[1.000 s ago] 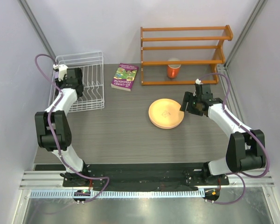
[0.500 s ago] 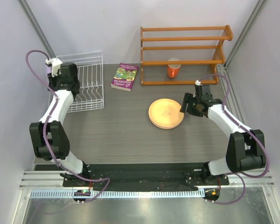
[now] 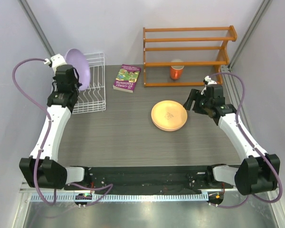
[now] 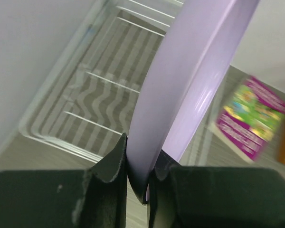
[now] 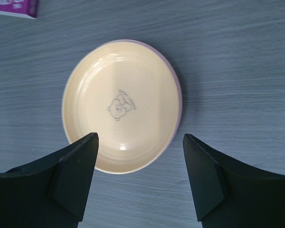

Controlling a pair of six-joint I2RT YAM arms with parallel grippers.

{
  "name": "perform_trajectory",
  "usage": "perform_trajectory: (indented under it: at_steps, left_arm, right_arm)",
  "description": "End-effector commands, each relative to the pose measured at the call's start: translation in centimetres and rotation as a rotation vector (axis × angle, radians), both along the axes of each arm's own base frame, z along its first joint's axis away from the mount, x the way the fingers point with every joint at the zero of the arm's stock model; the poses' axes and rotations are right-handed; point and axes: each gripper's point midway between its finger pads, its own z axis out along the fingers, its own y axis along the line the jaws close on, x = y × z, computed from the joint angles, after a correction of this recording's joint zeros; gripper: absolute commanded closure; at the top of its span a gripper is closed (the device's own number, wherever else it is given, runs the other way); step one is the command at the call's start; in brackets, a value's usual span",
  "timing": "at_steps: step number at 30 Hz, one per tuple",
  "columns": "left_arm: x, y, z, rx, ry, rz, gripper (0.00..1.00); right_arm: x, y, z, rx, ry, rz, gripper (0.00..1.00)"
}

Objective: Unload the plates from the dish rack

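My left gripper (image 3: 71, 80) is shut on the rim of a lavender plate (image 3: 79, 67), held on edge above the white wire dish rack (image 3: 88, 92). In the left wrist view the plate (image 4: 190, 80) rises from between my fingers (image 4: 111, 166), with the rack (image 4: 85, 95) below. A yellow-orange plate (image 3: 168, 115) lies flat mid-table on top of another plate whose lavender rim (image 5: 178, 88) shows at its right side. My right gripper (image 3: 194, 103) is open and empty, raised just right of that stack; the wrist view shows the yellow-orange plate (image 5: 121, 107) below the spread fingers.
A purple-and-green book (image 3: 127, 78) lies right of the rack. An orange wooden shelf (image 3: 187, 54) stands at the back with an orange mug (image 3: 176, 71) on its lowest level. Walls stand close on the left and right.
My left arm has lifted the lavender plate up out of the rack. My right gripper has risen.
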Motion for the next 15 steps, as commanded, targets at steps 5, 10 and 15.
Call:
perform_trajectory:
  at_steps: [5,10,15]
  left_arm:
    - [-0.2,-16.3,-3.2,-0.46,0.023,-0.583,1.0]
    - [-2.2,-22.9,-5.8,-0.536,0.108,-0.732,1.0]
    - [-4.2,-27.4,-7.0,-0.609,0.133,-0.839,1.0]
  right_arm:
    - [0.9,4.6,6.7,0.259,-0.193,0.123,0.21]
    - [1.4,7.2,7.9,0.342,-0.237,0.184,0.2]
    - [1.5,10.0,7.9,0.351,-0.233,0.236,0.2]
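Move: The left hand already holds the purple plate above the rack; the stack of laid-down plates, yellow one on top, lies about 49 cm to its right, 3 cm nearer the base and 28 cm below. The rack's middle is some 14 cm ahead, 3 cm to its left and 25 cm below, the book roughly 18 cm ahead, 24 cm to the right and 28 cm down. From the empty right hand the stack lies around 12 cm left, 3 cm ahead and 13 cm below. The left arm swings quickly right, some 24 cm, carrying the purple plate by its rim off over the rack's right side towards the yellow-topped stack, sinking about 9 cm and lately drawing back a little, while the wrist turns some 40 degrees clockwise and drops its left side; the fingers keep their pinch. The right hand, still wide open and touching nothing, goes about 7 cm left and 6 cm up towards the oncoming plate, staying above the stack as its left side rolls up and its fingers tip up slightly. ##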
